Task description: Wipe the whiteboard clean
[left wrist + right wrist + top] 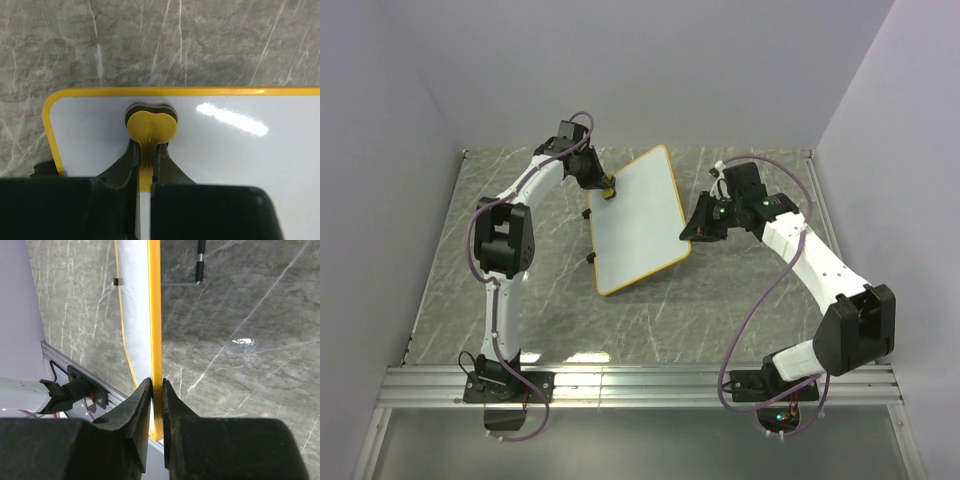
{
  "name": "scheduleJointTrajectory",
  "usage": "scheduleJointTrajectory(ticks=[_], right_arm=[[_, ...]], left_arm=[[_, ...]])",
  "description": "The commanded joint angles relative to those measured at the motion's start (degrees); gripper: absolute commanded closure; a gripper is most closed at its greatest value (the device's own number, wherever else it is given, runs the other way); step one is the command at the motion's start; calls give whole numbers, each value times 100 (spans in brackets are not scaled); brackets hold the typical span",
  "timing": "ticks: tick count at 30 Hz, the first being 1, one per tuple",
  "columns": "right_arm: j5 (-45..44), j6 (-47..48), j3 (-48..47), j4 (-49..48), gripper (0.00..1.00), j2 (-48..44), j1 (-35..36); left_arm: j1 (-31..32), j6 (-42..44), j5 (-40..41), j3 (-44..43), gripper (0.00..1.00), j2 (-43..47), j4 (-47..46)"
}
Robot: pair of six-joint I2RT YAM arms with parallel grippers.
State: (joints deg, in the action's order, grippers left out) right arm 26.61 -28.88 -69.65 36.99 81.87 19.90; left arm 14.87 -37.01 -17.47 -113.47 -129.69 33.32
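Observation:
The whiteboard (638,220) is a white panel with a yellow rim, lying slanted in the middle of the table, and no marks show on its face. My left gripper (607,188) is shut on a small yellow eraser (609,187) that presses on the board close to its far left corner. In the left wrist view the eraser (151,126) bulges out between the fingers of the left gripper (148,147), just inside the rim of the whiteboard (240,160). My right gripper (688,232) is shut on the board's right edge; the right wrist view shows the right gripper (156,385) clamping the whiteboard's yellow rim (155,315).
The table (450,260) has a grey marble pattern. Two small black tabs (588,213) stick out from the board's left edge. A metal rail (640,385) runs along the near edge by the arm bases. Pale walls close in the left, back and right sides.

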Motion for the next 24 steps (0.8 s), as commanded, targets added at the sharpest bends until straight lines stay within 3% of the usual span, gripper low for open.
scheduleJointTrajectory(ticks=[1,8,11,12,14,15,17,18,20,21,24], right_arm=[[-253,111,-119,-245,100,313,251],[-306,111,-251,-254,100,190,260],[-349,93,-321,-271,80,137,269],[-367,76,-339,-280,64,102,277],[-393,67,-365,-307,51,40,269],[-420,58,-365,-298,40,14,277],[-516,32,-374,-333,31,-109,269],[-569,23,-383,-316,29,-170,277],[-909,-64,-427,-219,27,-364,278],[-1025,-91,-444,-141,25,-538,278],[-1526,-214,-453,-35,24,-1012,278]], left_arm=[[253,177,-81,97,100,346,377],[235,247,279,-79,100,971,596],[235,318,560,-9,95,1270,719],[235,352,639,26,93,1340,763],[235,379,893,141,90,1612,799],[218,379,982,176,81,1700,825],[200,379,1219,281,68,1973,869],[183,362,1316,334,54,2069,895],[130,370,1465,492,38,2342,974],[112,370,1649,562,25,2421,1027],[77,405,2069,948,12,2808,1238]])
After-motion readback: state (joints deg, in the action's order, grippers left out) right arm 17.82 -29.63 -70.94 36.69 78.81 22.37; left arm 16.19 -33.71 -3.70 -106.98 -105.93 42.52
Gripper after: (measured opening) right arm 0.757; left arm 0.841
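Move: The left hand holds the yellow eraser with its middle about a centimetre below and to the right of the hand point, on the whiteboard near the far left corner. The whiteboard's middle lies some 12 cm back and 8 cm right of this hand, and the far black clip about 5 cm back and 4 cm left. The right hand pinches the board's raised near right corner: the board's middle is roughly 11 cm ahead, 11 cm left and 5 cm below, the eraser about 23 cm ahead, 18 cm left and 9 cm below. The left hand lifts the eraser off the whiteboard, rising about 14 cm in all while drawing back some 6 cm, first drifting slightly right, then swinging left past the far left corner, the wrist tilting some 15 degrees; partway up its fingers open wide and let go of the eraser. The right hand stays almost in place at the near right corner and spreads its fingers to release the board edge, easing up a couple of centimetres at the end. ##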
